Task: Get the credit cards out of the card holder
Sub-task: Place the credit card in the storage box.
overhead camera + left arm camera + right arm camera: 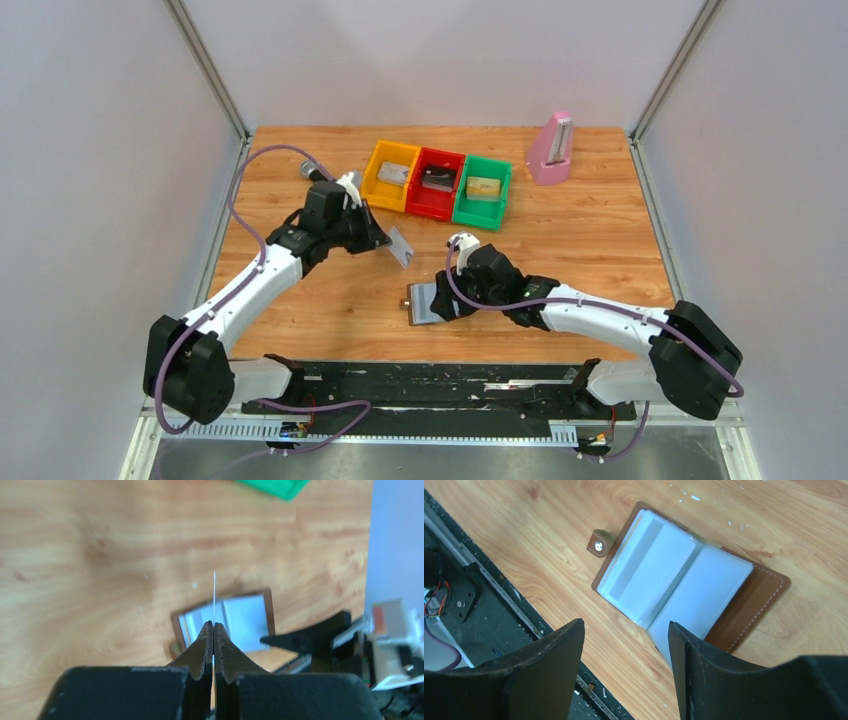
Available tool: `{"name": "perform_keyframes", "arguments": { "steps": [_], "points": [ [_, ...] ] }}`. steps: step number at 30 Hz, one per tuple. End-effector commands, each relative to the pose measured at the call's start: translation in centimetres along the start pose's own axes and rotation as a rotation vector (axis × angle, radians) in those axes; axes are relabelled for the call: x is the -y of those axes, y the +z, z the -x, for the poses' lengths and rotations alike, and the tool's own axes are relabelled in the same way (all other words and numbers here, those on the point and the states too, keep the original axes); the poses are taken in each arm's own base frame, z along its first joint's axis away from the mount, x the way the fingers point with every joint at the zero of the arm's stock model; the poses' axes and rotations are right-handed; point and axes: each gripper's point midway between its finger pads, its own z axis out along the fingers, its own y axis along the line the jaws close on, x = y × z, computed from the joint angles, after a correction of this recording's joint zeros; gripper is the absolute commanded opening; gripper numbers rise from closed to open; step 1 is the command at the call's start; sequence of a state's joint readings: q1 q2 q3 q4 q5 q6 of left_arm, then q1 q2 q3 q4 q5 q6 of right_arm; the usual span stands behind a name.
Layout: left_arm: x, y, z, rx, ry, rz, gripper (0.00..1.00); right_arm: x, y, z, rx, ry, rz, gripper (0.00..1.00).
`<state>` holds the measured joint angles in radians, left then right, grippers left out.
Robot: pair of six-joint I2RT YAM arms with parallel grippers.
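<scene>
The card holder (759,592) lies open on the wooden table, brown rim around two silvery-blue inner panels. A card with a grey stripe (640,562) shows inside its left sleeve. My right gripper (625,625) hovers open just over the holder's near edge with nothing between its fingers; in the top view it (447,305) covers part of the holder (420,302). My left gripper (213,626) is shut on a credit card (214,587), seen edge-on as a thin line. The top view shows that grey card (401,246) held in the air left of the holder.
Three small bins stand in a row at the back: yellow (389,189), red (431,200) and green (478,211), each with a card inside. A pink wedge-shaped object (550,150) stands at the back right. The black arm-mount rail (440,385) runs along the near edge.
</scene>
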<state>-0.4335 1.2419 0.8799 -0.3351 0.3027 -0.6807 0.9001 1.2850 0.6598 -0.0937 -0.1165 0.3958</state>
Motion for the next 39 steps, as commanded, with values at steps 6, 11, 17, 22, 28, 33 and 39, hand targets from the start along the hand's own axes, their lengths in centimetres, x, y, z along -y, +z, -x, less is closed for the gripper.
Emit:
{"name": "perform_keyframes", "arguments": {
  "steps": [6, 11, 17, 22, 28, 33, 39],
  "points": [
    [-1.2, -1.4, 14.9, 0.369, 0.042, 0.098, 0.00, 0.2, 0.2, 1.9, 0.050, 0.115, -0.062, 0.61],
    [-1.6, 0.0, 20.0, 0.451, 0.032, 0.076, 0.00, -0.4, -0.1, 2.3, 0.057, 0.144, -0.039, 0.61],
    [-2.6, 5.0, 23.5, 0.476, 0.006, -0.003, 0.00, -0.6, -1.0, 3.3, 0.093, 0.149, -0.042, 0.61],
    [-3.7, 8.2, 25.1, 0.494, 0.003, -0.020, 0.00, -0.8, -1.3, 3.7, 0.096, 0.141, -0.043, 0.61],
    [-5.6, 11.4, 26.4, 0.517, -0.021, 0.002, 0.00, -1.0, -1.5, 4.2, 0.091, 0.129, -0.046, 0.61],
    [-6.4, 13.6, 26.8, 0.496, -0.031, 0.000, 0.00, -0.9, -1.6, 4.9, 0.106, 0.121, -0.063, 0.61],
    [-7.0, 15.0, 26.5, 0.469, -0.027, 0.002, 0.00, -0.8, -1.6, 5.4, 0.110, 0.105, -0.074, 0.61]
  ]
}}
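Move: The left hand already holds a credit card; the yellow storage box it goes to lies about 29 cm ahead, 2 cm to the left and some 11 cm lower. The red box is roughly 27 cm ahead and 10 cm right, and the microphone about 23 cm ahead and 17 cm left, both also well below. From the right hand, the yellow box lies about 41 cm ahead, 13 cm left and 4 cm lower. Keeping its pinch on the card, the left hand swings forward about 30 cm from near the card holder to above the yellow box, arching up some 7 cm and sinking to just under its starting height as it slows, its fingers tipping up and turning counter-clockwise (some 15 degrees each). Meanwhile the open right hand lifts a little away from the card holder, turning slightly clockwise. ##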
